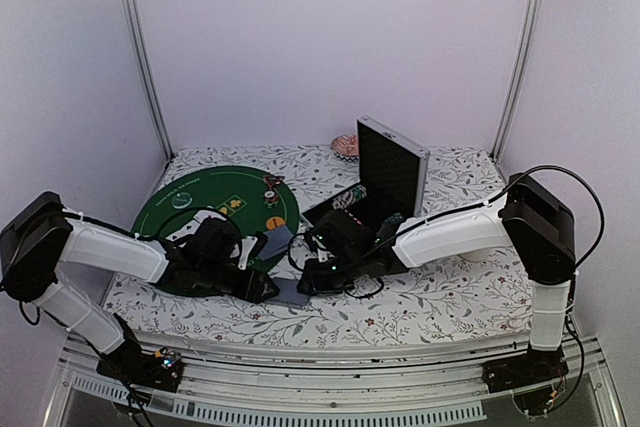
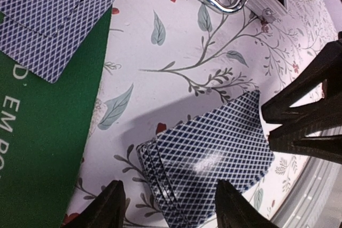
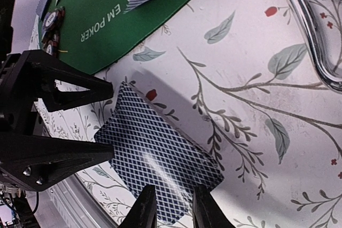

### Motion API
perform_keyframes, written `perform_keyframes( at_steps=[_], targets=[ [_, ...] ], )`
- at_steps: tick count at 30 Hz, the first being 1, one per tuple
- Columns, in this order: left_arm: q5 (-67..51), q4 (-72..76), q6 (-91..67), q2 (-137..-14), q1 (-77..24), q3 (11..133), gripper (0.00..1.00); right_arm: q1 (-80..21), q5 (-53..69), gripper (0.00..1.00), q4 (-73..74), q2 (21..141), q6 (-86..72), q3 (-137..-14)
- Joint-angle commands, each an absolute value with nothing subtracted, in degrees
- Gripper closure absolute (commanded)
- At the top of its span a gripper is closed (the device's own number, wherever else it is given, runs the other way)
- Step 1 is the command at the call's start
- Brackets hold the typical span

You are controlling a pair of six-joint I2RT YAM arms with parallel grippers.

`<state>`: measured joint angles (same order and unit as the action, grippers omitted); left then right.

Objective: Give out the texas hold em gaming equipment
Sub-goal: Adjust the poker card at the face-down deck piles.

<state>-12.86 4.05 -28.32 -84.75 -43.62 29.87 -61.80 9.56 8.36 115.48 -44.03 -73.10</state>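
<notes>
A deck of playing cards (image 2: 206, 158) with blue lattice backs lies face down on the flowered cloth, just off the green poker mat (image 1: 200, 237). My left gripper (image 2: 171, 206) is open and straddles the deck's near end, its left finger clear of the cards. My right gripper (image 3: 173, 212) hangs over the opposite corner of the deck (image 3: 155, 148), jaws a narrow gap apart. Both meet at the deck (image 1: 290, 293) near the table's front. More cards (image 2: 53, 9) lie on the mat's edge. Striped chips (image 1: 270, 185) and an orange button (image 1: 272, 220) sit on the mat.
The silver case (image 1: 392, 167) stands open behind my right arm, its chrome handle (image 3: 304, 30) close to the deck. More chips (image 1: 350, 197) show inside it. A round pinkish thing (image 1: 345, 145) sits at the back. The table's front rail (image 1: 330, 352) is just on the near side of the deck.
</notes>
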Motion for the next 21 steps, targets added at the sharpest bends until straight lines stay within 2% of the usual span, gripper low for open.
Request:
perform_keyframes(
  at_steps=[1,9,17,21],
  targets=[
    [-13.2,2.3,-27.4,-86.1,-44.4,29.8,0.41,-61.4,12.0,0.76,4.2,115.1,-44.5,-72.6],
    [-13.3,2.4,-27.4,-86.1,-44.4,29.8,0.44,-61.0,7.0,0.73,6.4,113.8,-46.3,-70.7],
    [-13.5,2.5,-27.3,-86.4,-44.5,30.0,0.44,-63.3,-1.8,0.50,19.7,119.3,-44.2,-79.7],
    [-13.6,2.5,-27.6,-85.7,-44.5,29.6,0.44,-64.5,-4.0,0.43,23.6,123.5,-43.2,-84.8]
  ],
)
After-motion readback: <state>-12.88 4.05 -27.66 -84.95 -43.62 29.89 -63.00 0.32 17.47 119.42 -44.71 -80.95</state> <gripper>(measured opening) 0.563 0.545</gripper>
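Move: The face-down deck lies between the two hands: its middle is some 4 cm to the left hand's right, 1 cm ahead and 1 below, and about 3 cm to the right hand's left, level with it and 2 below. The cards on the mat lie some 13 cm ahead of the right hand and 6 to its left. The suitcase handle is about 12 cm ahead of the right hand and 2 cm to its right. At the deck's right end the right fingers, nearly shut at first, open to about half. That hand lifts and shifts left slightly, then swings right and down about 2 cm, and ends some 2 cm forward after easing back left, its left side tipping down a little. The left hand stays put, its fingers still straddling the deck's left end. ##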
